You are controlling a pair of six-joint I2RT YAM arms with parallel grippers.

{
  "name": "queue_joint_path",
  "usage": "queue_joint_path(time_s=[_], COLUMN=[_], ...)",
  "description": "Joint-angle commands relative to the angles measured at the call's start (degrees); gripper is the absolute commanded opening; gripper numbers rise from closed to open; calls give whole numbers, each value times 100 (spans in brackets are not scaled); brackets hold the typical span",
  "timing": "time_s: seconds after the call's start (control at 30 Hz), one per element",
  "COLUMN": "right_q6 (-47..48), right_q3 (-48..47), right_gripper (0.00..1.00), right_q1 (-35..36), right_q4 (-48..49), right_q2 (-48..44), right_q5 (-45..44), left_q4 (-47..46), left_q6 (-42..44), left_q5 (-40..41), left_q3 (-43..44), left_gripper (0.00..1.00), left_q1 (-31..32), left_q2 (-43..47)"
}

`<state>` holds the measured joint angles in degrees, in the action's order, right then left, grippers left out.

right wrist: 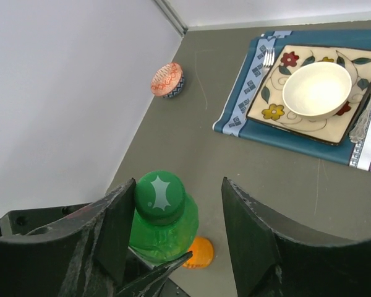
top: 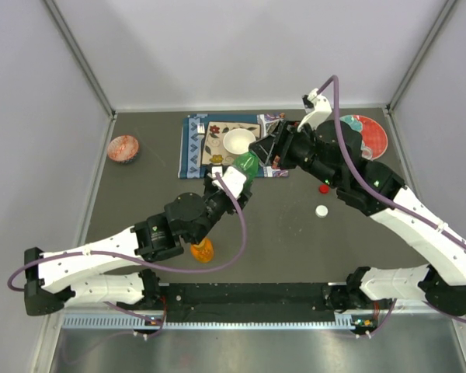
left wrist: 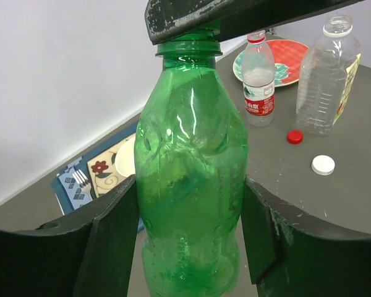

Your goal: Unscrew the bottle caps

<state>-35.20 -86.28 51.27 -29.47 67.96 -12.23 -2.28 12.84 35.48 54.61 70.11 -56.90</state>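
My left gripper point(left wrist: 188, 210) is shut on the body of the green bottle point(left wrist: 188, 179) and holds it upright above the table point(top: 295, 233). The green cap point(right wrist: 160, 197) is on the bottle. My right gripper point(right wrist: 179, 184) is open around that cap from the side; one finger touches the cap's side and the other stands well apart. A red cap point(left wrist: 294, 137) and a white cap point(left wrist: 323, 164) lie loose on the table. Behind them stand a small clear bottle with a red label point(left wrist: 258, 80) and a larger clear bottle point(left wrist: 328, 74), both uncapped. The orange bottle point(top: 203, 249) sits under my left arm.
A placemat point(top: 193, 148) at the back holds a patterned square plate point(right wrist: 269, 102) with a white bowl point(right wrist: 317, 90) on it. A small patterned bowl point(top: 123, 148) sits at the far left. A red plate point(top: 373, 134) lies at the back right.
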Motion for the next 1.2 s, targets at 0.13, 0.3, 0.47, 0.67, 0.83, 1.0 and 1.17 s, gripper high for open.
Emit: queue_joint_path(time_s=[0.13, 0.3, 0.47, 0.67, 0.83, 1.0, 1.17], right_q6=[83, 154, 399, 1805, 2351, 2623, 2843], right_q3=[-20, 41, 94, -204, -486, -390, 199], right_gripper=[42, 20, 0, 0, 0, 0, 0], right_q1=[68, 68, 68, 68, -143, -187, -213], right_q4=[302, 355, 407, 241, 73, 178, 873], right_q2=[-20, -64, -134, -275, -468, -723, -1206], right_q5=[62, 185, 431, 1388, 2986, 4042, 5212], left_q4=[-361, -387, -431, 104, 71, -307, -1639], left_q6=[78, 78, 34, -255, -1797, -2715, -4059], left_q5=[90, 90, -259, -1709, -5354, -7840, -9303], left_q3=[-21, -29, -73, 172, 322, 515, 428], left_gripper=[24, 24, 23, 23, 23, 24, 25], left_q1=[56, 56, 65, -128, -1647, -2773, -3178], left_q2=[30, 57, 188, 557, 1093, 936, 479])
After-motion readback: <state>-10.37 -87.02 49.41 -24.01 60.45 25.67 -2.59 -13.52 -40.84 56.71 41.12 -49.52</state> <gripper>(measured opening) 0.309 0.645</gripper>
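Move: Just off the right hand's point, about 1 cm back and 1 cm left and level with it, sits the green cap; one finger is already beside it. Some 40 cm below, the white cap lies 21 cm right and 3 cm ahead, the red cap 23 cm right and 11 cm ahead. From the left hand, gripping the green bottle, the cap is 8 cm up, 4 right and 1 back; the orange bottle is 10 back, 12 left and 30 below. Closing its fingers on the green cap, the right hand edges about 1 cm left to pinch it from both sides, while the left hand holds the bottle nearly still. Then both draw back some 8 cm and rise 5–6 cm together, the right twisting the cap about 35 degrees counter-clockwise and tipping its fingers upward, the left turning the bottle some 45 degrees clockwise. ##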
